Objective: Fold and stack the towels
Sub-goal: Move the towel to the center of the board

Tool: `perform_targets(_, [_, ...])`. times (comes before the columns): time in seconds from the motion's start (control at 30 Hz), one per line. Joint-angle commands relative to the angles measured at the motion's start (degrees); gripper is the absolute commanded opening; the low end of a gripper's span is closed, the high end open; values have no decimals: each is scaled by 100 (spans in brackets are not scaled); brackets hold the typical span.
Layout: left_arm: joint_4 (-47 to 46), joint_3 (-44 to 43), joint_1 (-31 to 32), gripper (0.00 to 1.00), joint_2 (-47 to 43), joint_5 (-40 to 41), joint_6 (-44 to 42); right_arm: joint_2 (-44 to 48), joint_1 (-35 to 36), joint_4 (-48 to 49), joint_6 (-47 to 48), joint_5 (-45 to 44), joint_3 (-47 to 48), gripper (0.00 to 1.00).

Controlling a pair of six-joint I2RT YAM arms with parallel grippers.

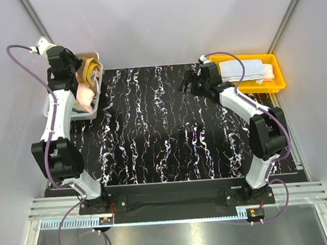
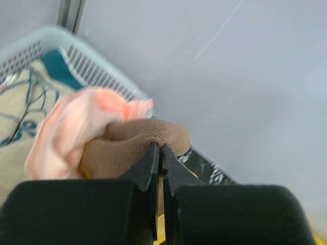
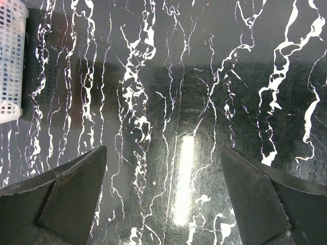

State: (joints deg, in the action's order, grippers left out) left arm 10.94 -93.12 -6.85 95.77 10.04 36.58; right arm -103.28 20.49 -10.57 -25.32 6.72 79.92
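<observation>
My left gripper (image 1: 77,69) hangs over the white mesh basket (image 1: 95,108) at the back left, shut on a fold of the brown towel (image 1: 90,68). In the left wrist view the jaws (image 2: 161,151) pinch the brown towel (image 2: 153,133). A pink towel (image 2: 76,122) bunches against it, and a cream-teal towel (image 2: 20,117) lies in the basket (image 2: 97,71). The pink towel (image 1: 86,95) sits in the basket. My right gripper (image 1: 187,82) hovers open over the black marbled table (image 3: 168,76), nothing between its fingers (image 3: 163,149).
A yellow tray (image 1: 280,77) at the back right holds a folded white/pale blue towel (image 1: 241,69) and a pink one (image 1: 267,71). A corner of the basket (image 3: 10,61) shows at the left of the right wrist view. Pale walls enclose the table.
</observation>
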Motion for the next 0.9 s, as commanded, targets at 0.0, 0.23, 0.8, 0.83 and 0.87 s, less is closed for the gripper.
perform_targets(0.0, [-1067, 119, 17, 0, -471, 146, 209, -43, 104, 107, 97, -39, 199, 99])
perform_targets(0.23, [-891, -57, 0, 0, -357, 446, 315, -139, 131, 72, 133, -74, 252, 99])
perform_targets(0.8, [-329, 2032, 2825, 0, -1648, 252, -169, 1264, 201, -824, -245, -1058, -123, 99])
perform_targets(0.83, [-321, 2522, 3082, 0, -1710, 444, -142, 1397, 210, -902, -297, -1242, -256, 99])
perform_targets(0.87, [-286, 2753, 3346, 0, -1737, 550, -116, 1547, 245, -955, -315, -1322, -519, 99])
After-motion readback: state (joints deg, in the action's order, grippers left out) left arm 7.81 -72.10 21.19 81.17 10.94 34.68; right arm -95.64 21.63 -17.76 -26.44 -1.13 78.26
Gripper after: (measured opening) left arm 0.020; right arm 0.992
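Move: Down and to the right lies the board's empty centre, about 36 cm to the right of the left hand, 16 cm back and 32 cm below. The left hand already grips the brown towel. The white basket sits almost straight beneath that hand, some 26 cm down and 2 cm to its right, with the pink towel in it roughly 4 cm back, 4 cm right and 21 cm lower. From the right hand the board's centre is about 11 cm left, 10 cm back and 16 cm down. Hoisting the brown towel about 5 cm more and hovering briefly, the left hand then swings it fast from over the white basket towards the board's centre, over 20 cm right and some 9 back, sinking below its starting height while turning clockwise. Its fingers stay shut on the cloth. Late on, the open, empty right hand lifts, backs off and shifts right a few centimetres. ##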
